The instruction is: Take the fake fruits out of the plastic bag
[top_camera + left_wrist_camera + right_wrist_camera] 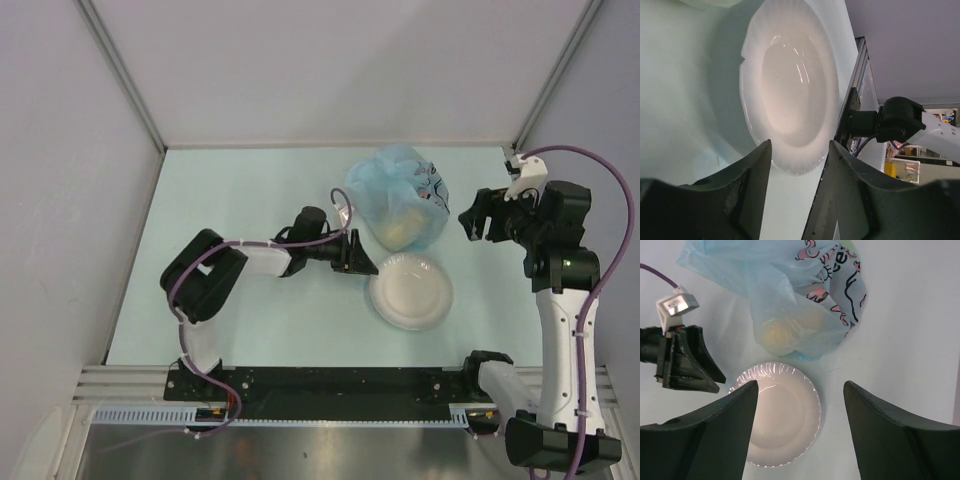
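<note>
The plastic bag (398,190) lies crumpled at the back middle of the table, light blue with dark and pink drawings (790,285). Pale yellow fake fruits (777,332) show through its film at the near end (400,228); other fruits are hidden. My left gripper (366,260) is low at the bag's near left corner, next to the white plate. Its jaws stand open with nothing between them (800,150). My right gripper (470,222) hangs raised to the right of the bag, open and empty (800,390).
A round white plate (432,305) with a fluted rim (805,440) sits just in front of the bag (752,70). Grey walls close the table on three sides. The black arm rail (330,385) runs along the near edge.
</note>
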`<state>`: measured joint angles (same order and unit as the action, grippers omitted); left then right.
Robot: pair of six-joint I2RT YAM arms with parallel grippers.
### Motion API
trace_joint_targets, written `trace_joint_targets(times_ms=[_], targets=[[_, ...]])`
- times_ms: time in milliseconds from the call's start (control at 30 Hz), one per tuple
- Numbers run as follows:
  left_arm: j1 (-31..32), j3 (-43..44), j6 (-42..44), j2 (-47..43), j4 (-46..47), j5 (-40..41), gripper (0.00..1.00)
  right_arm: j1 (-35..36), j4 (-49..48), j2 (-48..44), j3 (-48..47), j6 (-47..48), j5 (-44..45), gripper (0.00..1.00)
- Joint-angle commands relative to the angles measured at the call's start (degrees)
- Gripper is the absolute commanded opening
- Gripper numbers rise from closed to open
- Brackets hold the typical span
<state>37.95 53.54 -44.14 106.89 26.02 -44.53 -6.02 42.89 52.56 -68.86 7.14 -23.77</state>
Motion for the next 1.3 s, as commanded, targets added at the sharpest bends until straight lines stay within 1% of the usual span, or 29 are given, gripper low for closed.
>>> trace_joint_targets(times_ms=[0,167,200,267,367,467,600,633,767,900,967,1000,1033,1100,1167,1233,1267], targets=[[0.6,5.6,-0.8,4.8,-1.4,1.4,0.49,-3.9,-1.4,-1.0,0.8,-4.0,-3.8,0.74],[1.3,8.1,-1.2,7.6,-1.3,2.1,0.46,-5.7,-1.0,-2.1,1.9,-4.3,-4.4,0.75],[1.5,8.2,-1.1,8.1,-1.1,2.3,0.43,-6.3,-1.1,-2.3,2.2,-4.6,-4.5,0.76],[2.2,8.4,-0.6,8.2,-1.7,2.7,0.42,-6.9,-1.5,-2.5,3.3,-5.3,-5.2,0.76],[2.7,8.0,-0.4,7.5,-2.1,3.0,0.38,-7.7,-2.5,-2.5,4.3,-6.3,-5.8,0.76],[2.2,6.7,-0.4,4.1,-1.2,2.8,0.45,-8.0,-3.3,-2.1,4.6,-6.5,-6.0,0.76],[1.4,4.1,0.7,0.6,-1.3,5.3,0.43,-8.1,-5.4,-1.8,6.4,-6.9,-6.0,0.77],[1.2,4.2,1.9,0.5,-3.3,6.6,0.43,-8.1,-6.8,-2.0,7.0,-6.9,-6.2,0.77],[1.3,4.9,5.6,1.2,-7.4,10.1,0.4,-8.8,-10.5,-1.8,9.6,-9.9,-7.4,0.77],[1.5,6.2,6.6,3.9,-8.7,10.2,0.39,-8.9,-11.4,-0.9,9.9,-10.0,-7.4,0.77],[1.5,6.9,6.5,5.0,-8.4,9.9,0.35,-9.1,-12.1,-1.0,10.3,-10.2,-7.3,0.78],[1.5,7.2,6.2,5.7,-6.9,8.8,0.29,-9.4,-12.1,-1.1,10.5,-10.4,-7.3,0.78],[1.5,7.5,5.9,6.1,-5.7,8.0,0.27,-9.7,-12.3,-1.1,10.6,-10.7,-7.3,0.78],[1.5,8.1,4.2,7.5,-2.4,4.7,0.26,-10.2,-12.1,-1.0,11.0,-10.7,-7.3,0.78],[1.8,9.0,3.6,8.4,-1.5,3.1,0.26,-10.4,-12.3,-1.0,11.5,-10.7,-7.2,0.78],[1.8,9.6,3.4,9.4,-1.2,1.8,0.22,-10.5,-12.7,-0.5,11.7,-10.7,-7.3,0.78],[1.8,9.5,3.3,9.6,-0.8,1.4,0.15,-10.6,-12.8,-0.3,11.7,-10.8,-7.3,0.78]])
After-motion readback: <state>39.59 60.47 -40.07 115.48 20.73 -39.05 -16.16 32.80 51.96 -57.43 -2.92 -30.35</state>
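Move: The plate lies to the right of the left hand, its middle about 11 cm right, 3 cm nearer the base and some 6 cm below. The plastic bag's middle is about 18 cm ahead and 9 cm right of the left hand, 3 cm lower, with the fruits at its near end only 12 cm ahead, 9 cm right and 4 cm lower. From the raised right hand, the plate is roughly 6 cm left, 3 cm back and 27 cm down. The plate's left rim, on the side towards the bag, is what the left hand goes for: it dips down and right, eases back up and left a little, then sinks again, ending about 5 cm lower and 2 cm farther forward. Its fingers close from half open to roughly a quarter and pinch the rim, still pointing right. The open right hand, clear of everything, sinks some 4 cm and drifts right. ##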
